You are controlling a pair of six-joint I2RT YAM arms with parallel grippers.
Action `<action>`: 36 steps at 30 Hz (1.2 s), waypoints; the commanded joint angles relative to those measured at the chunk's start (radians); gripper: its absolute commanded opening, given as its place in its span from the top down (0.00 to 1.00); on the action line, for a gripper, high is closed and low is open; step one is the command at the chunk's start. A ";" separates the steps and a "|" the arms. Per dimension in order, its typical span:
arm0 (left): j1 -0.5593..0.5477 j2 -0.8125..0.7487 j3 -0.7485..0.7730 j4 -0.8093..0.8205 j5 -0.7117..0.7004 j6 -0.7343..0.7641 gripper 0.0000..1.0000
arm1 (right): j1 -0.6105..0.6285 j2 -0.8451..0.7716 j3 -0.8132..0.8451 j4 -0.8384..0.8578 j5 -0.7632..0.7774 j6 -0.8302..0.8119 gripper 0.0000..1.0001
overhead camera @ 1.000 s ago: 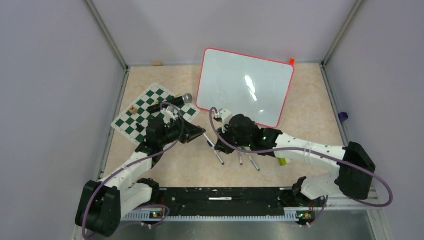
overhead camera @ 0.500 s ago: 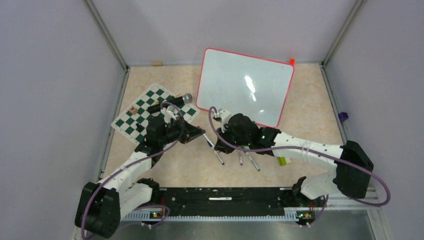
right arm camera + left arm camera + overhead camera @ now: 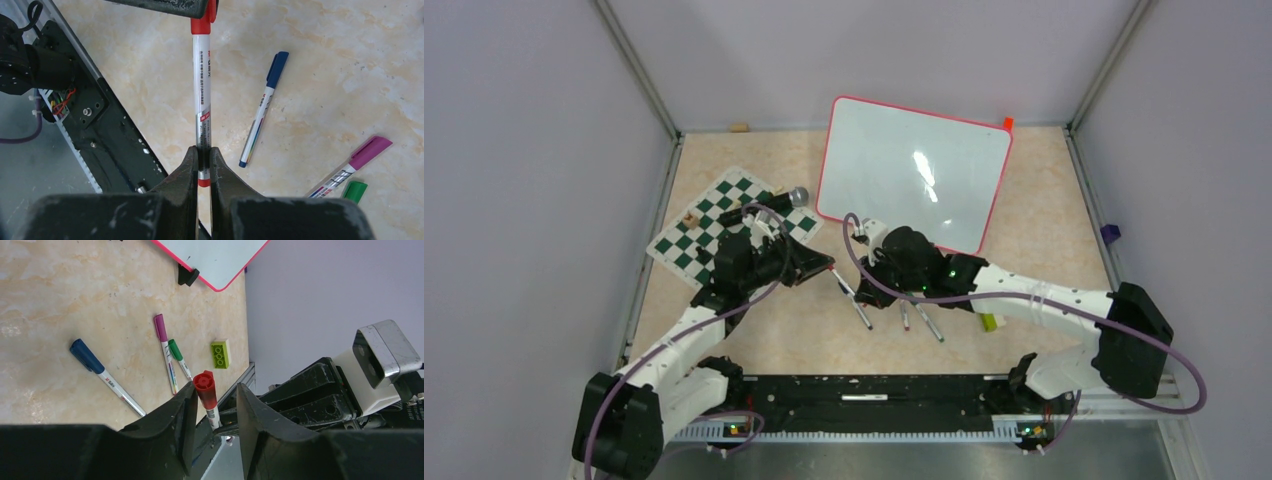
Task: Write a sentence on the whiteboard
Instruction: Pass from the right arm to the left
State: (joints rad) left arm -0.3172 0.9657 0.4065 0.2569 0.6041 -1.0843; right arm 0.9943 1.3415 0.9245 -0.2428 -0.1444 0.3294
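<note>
The whiteboard [image 3: 914, 185] lies blank at the back of the table, and its red-pink corner [image 3: 215, 260] shows in the left wrist view. My right gripper [image 3: 202, 150] is shut on the barrel of a red marker [image 3: 202, 90], held off the table between the two arms. My left gripper [image 3: 214, 390] stands open around the marker's red cap [image 3: 205, 387]. The cap rests against one finger, with a gap to the other. In the top view the two grippers meet near the table's middle, left gripper [image 3: 824, 268] facing right gripper [image 3: 862, 265].
A blue marker [image 3: 856, 305], a purple marker [image 3: 165, 352] and a green marker [image 3: 179, 357] lie on the table below the grippers. A green brick [image 3: 220, 353] lies to their right. A checkered chess mat [image 3: 714, 225] with a microphone [image 3: 779, 203] on it lies at the left.
The left arm has stayed in place and its gripper is open a little wider. The right arm still holds the red marker in the same place.
</note>
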 commanded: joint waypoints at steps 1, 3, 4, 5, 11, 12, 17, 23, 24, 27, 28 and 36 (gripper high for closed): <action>-0.003 -0.024 0.043 0.004 -0.012 0.021 0.63 | -0.012 -0.042 0.011 0.011 -0.019 0.000 1.00; -0.003 -0.021 0.042 0.001 -0.011 0.020 0.66 | -0.011 -0.045 0.010 0.008 -0.021 0.000 1.00; -0.003 -0.021 0.040 0.002 -0.012 0.020 0.66 | -0.011 -0.047 0.010 0.016 -0.022 0.000 1.00; -0.003 -0.021 0.039 0.002 -0.013 0.021 0.67 | -0.011 -0.047 0.012 0.008 -0.022 -0.001 1.00; -0.003 -0.017 0.037 0.003 -0.010 0.018 0.92 | -0.012 -0.041 0.017 0.006 -0.026 -0.005 1.00; -0.003 -0.016 0.037 0.001 -0.010 0.017 0.97 | -0.012 -0.041 0.017 0.005 -0.024 -0.004 1.00; -0.003 -0.026 0.031 0.017 -0.021 -0.020 1.00 | -0.011 -0.064 0.007 0.027 0.011 0.005 0.53; -0.003 -0.030 -0.030 0.222 -0.044 -0.209 1.00 | -0.017 -0.138 -0.068 0.193 0.051 0.101 0.34; -0.003 -0.027 -0.042 0.266 -0.050 -0.260 1.00 | -0.018 -0.159 -0.087 0.228 0.059 0.125 0.34; -0.003 -0.017 -0.070 0.378 -0.061 -0.353 1.00 | -0.018 -0.202 -0.162 0.400 0.102 0.194 0.34; -0.003 -0.017 -0.075 0.403 -0.067 -0.372 1.00 | -0.019 -0.215 -0.188 0.447 0.121 0.215 0.34; -0.003 -0.069 -0.091 0.448 -0.146 -0.473 1.00 | -0.018 -0.272 -0.342 0.787 0.263 0.331 0.37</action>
State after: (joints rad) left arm -0.3183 0.9443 0.3302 0.5838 0.5152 -1.4731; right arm 0.9848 1.0981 0.6140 0.2955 0.0277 0.5819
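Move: The red marker hangs slantwise between the hands, its tail end in the right fingers and its red cap between the left hand's still open fingers. Its middle is about 3 cm back, 3 cm right and 2 cm below the left hand; from the right hand, some 3 cm ahead, 3 cm left and 1 cm up. On the table, some 14 cm below the left hand, the blue marker lies about 4 cm back and 5 cm right, the purple one 6 cm back and 17 cm right. The red marker's cap is pinched by the left fingers, which close on it while both hands stay nearly still; only then do the right fingers spring wide and let go of the tail. Both hands then rise about 5 to 6 cm, edging forward, their fingertips tilting up, the left by some 20 degrees, the right rather more and also swinging clockwise. ##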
